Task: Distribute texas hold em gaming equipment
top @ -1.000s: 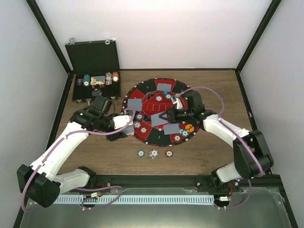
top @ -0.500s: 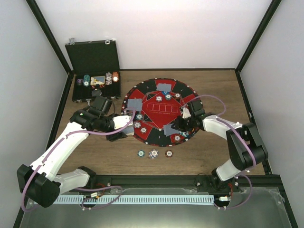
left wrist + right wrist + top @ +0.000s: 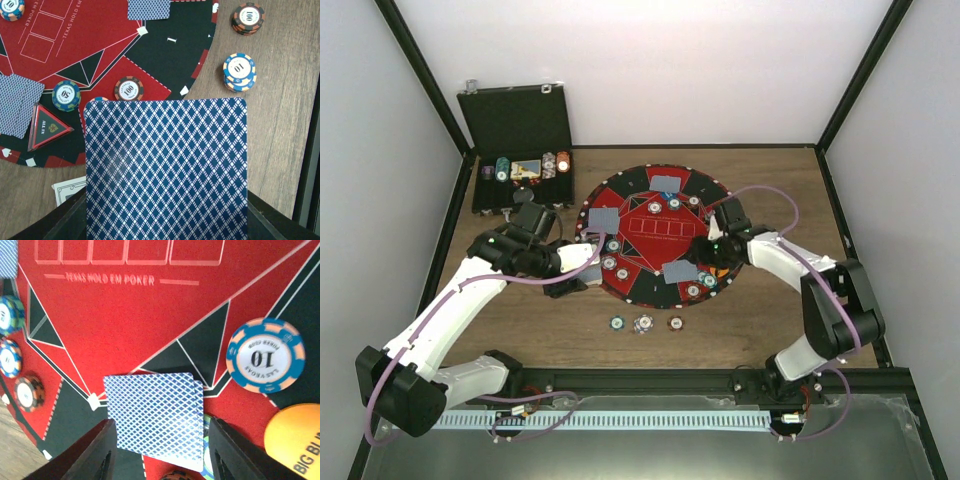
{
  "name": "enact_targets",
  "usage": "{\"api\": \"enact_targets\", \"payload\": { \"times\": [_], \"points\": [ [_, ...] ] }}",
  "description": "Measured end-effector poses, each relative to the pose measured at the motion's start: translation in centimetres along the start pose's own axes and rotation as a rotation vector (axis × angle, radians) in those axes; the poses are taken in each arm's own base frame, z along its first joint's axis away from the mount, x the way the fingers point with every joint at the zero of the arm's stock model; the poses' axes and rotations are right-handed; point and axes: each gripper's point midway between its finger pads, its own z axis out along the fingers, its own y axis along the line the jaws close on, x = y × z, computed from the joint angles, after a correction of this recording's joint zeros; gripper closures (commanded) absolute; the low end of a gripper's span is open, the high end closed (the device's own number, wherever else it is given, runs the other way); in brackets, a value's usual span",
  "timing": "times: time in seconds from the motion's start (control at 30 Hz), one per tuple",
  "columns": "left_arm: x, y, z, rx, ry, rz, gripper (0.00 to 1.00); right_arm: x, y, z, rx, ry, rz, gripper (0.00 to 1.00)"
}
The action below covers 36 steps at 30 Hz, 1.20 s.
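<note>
A blue-backed playing card (image 3: 166, 170) fills the left wrist view, and my left gripper (image 3: 167, 222) is shut on it at the near left rim of the round mat (image 3: 655, 205). In the top view that gripper (image 3: 588, 262) hovers by the mat's edge. My right gripper (image 3: 160, 455) stands open over the mat's near right sector, its fingers either side of two overlapping cards (image 3: 155, 417) lying face down. A blue 10 chip (image 3: 265, 355) and an orange Big Blind disc (image 3: 295, 440) lie right of them.
More cards (image 3: 604, 219) (image 3: 666, 183) and chips (image 3: 128, 89) (image 3: 66, 95) lie around the mat, plus a triangular All In marker (image 3: 47, 127). Three chip stacks (image 3: 644, 323) sit on the wood before the mat. The open black case (image 3: 517, 150) stands back left.
My right gripper carried a card from the mat's middle to the near right sector and opened, leaving it on the card there. The left arm has stayed still.
</note>
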Motion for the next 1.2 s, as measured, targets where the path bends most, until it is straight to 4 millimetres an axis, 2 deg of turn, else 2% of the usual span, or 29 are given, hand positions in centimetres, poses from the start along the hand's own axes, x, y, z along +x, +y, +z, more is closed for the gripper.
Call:
{"api": "enact_targets", "payload": {
  "times": [0.07, 0.17, 0.23, 0.33, 0.43, 0.47, 0.57, 0.67, 0.83, 1.07, 1.2],
  "points": [
    [0.0, 0.0, 0.0, 0.001, 0.0, 0.0, 0.9, -0.8, 0.4, -0.9, 0.011, -0.024, -0.009, 0.41],
    [0.0, 0.0, 0.0, 0.002, 0.0, 0.0, 0.9, -2.2, 2.1, -2.6, 0.001, -0.074, -0.036, 0.29],
    [-0.1, 0.0, 0.0, 0.004, -0.002, 0.0, 0.9, -2.8, 4.4, -3.7, -0.041, -0.099, -0.061, 0.24],
    [-0.2, 0.0, 0.0, 0.007, -0.004, -0.001, 0.9, -2.8, 9.5, -5.2, -0.177, -0.11, -0.107, 0.16],
    [-0.3, 0.1, 0.0, 0.009, -0.005, -0.001, 0.9, -1.6, 15.1, -6.4, -0.376, -0.085, -0.14, 0.13],
    [-0.3, 0.1, 0.1, 0.009, -0.006, -0.001, 0.9, -1.2, 15.8, -6.4, -0.395, -0.073, -0.147, 0.13],
    [-0.3, 0.1, 0.1, 0.01, -0.006, -0.001, 0.9, 0.8, 19.9, -6.8, -0.543, -0.007, -0.167, 0.13],
    [-0.3, 0.1, 0.1, 0.01, -0.006, -0.001, 0.9, 2.5, 22.7, -6.4, -0.641, 0.063, -0.18, 0.13],
    [-0.3, 0.0, 0.0, 0.01, -0.009, 0.001, 0.9, 4.5, 24.9, -4.9, -0.707, 0.159, -0.181, 0.14],
    [-0.5, -0.2, -0.2, 0.01, -0.019, 0.014, 0.9, 5.3, 27.2, -3.5, -0.745, 0.204, -0.197, 0.16],
    [-0.5, -0.2, -0.3, 0.009, -0.022, 0.02, 0.9, 6.0, 27.9, -2.4, -0.762, 0.241, -0.194, 0.18]
  ]
}}
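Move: The deck I want is held in my left hand; it lies about 26 cm to the left of my right hand, some 8 cm back and 11 cm higher. The just-dealt card pair is about 5 cm below my right hand, 3 cm to its left. The Big Blind button sits 7 cm right at table level, and a brown chip stack about 17 cm left. From my left hand the deck reaches only about 3 cm to the right. My right hand rises off the dealt pair, its fingers spreading from half open to nearly full, then sweeps some 24 cm left and 8 cm back towards the deck, peaking near 15 cm up and sinking a little at the end. The wrist swings round about 45 degrees so the fingers aim more leftward at the deck, one of them reaching over its back. My left hand stays put and keeps hold of the deck. ##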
